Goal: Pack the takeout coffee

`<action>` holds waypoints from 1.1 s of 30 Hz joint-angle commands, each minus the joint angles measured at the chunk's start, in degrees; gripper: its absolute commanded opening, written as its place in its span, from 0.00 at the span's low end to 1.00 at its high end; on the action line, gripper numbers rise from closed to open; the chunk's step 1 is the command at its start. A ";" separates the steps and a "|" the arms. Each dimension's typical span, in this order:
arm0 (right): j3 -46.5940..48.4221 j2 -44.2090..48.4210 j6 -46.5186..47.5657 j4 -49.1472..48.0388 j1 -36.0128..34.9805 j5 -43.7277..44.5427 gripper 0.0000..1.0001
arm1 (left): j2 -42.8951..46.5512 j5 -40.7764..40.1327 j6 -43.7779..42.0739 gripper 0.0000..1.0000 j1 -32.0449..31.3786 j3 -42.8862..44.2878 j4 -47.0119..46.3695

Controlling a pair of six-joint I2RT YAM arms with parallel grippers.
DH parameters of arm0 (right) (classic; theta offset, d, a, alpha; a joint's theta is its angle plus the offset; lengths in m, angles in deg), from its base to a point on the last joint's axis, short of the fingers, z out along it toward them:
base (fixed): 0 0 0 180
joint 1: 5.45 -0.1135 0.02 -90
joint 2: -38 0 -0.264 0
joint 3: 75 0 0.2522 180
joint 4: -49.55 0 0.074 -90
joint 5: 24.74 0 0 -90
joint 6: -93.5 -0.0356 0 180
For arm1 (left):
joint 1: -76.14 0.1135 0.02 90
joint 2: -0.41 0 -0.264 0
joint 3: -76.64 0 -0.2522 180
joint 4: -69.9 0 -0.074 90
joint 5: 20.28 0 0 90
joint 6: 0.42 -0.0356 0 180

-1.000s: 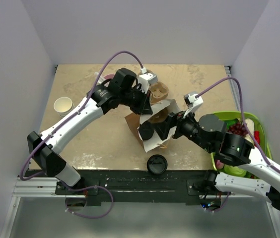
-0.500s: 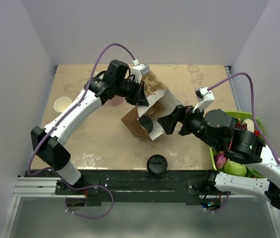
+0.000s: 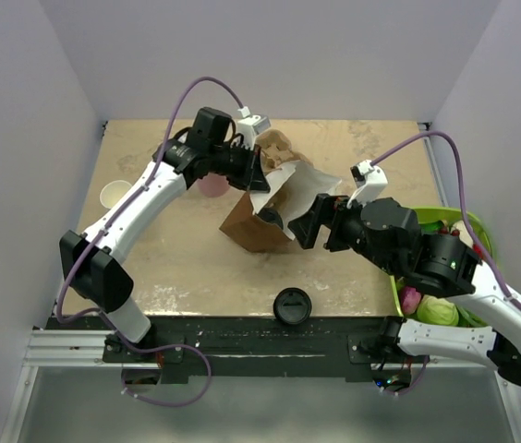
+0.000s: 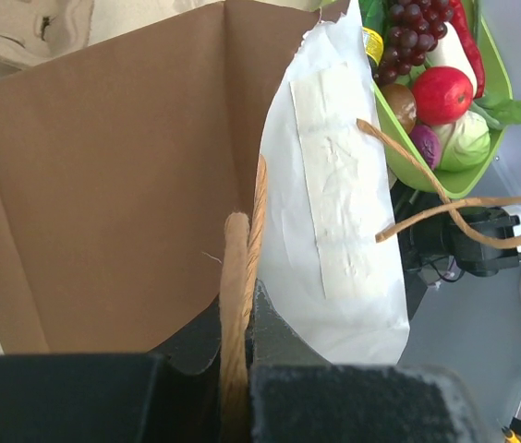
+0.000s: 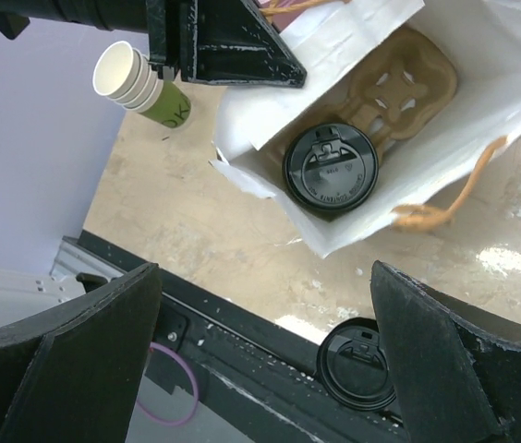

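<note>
The takeout coffee (image 5: 331, 168), its round black lid facing the right wrist camera, sits inside the paper bag (image 5: 270, 55) on a cardboard carrier (image 5: 406, 78). From above, the lid (image 3: 272, 219) shows in the mouth of the brown bag (image 3: 249, 231). My left gripper (image 4: 236, 318) is shut on the bag's twisted paper handle (image 4: 235, 268) and holds the bag up by it (image 3: 259, 181). My right gripper (image 5: 265, 305) stands wide open and empty just outside the bag's mouth (image 3: 303, 221).
A loose black lid (image 3: 292, 305) lies by the near table edge. A stack of paper cups (image 3: 113, 195) stands at the left and a pink tumbler (image 3: 212, 185) under my left arm. A second cardboard carrier (image 3: 279, 148) lies behind the bag. A green produce basket (image 3: 471, 229) is at the right.
My right gripper stayed wide open just outside the bag's mouth, with the coffee still inside the bag. My left gripper pulled the handle back and left, tipping the bag more upright.
</note>
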 commanded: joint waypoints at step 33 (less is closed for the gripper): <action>1.43 1.75 -0.14 1.26 -0.24 6.67 0.98 | 4.08 -26.16 -3.03 0.63 5.91 4.03 9.26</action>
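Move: The left hand already pinches a twine handle of the tilted takeout bag, whose middle is about 13 cm below, 3 cm right and 1 cm ahead of it. Its standing spot is roughly 3 cm ahead, 6 cm left and 25 cm below. The pink straw cup is some 14 cm ahead and 13 cm left; the loose black lid lies about 19 cm back and 7 cm right. From the open right hand, that spot is around 16 cm ahead, 13 cm left and 34 cm down. Still pinching the twine handle at first, the left hand draws the bag leftward about 9 cm, with some 5 cm forward, towards its standing spot, then also sinks nearly 4 cm. Partway along its fingers begin to open and keep opening to over half, releasing their pinch on the handle while the wrist tips the fingers further down and turns counter-clockwise, some 20 degrees each. ##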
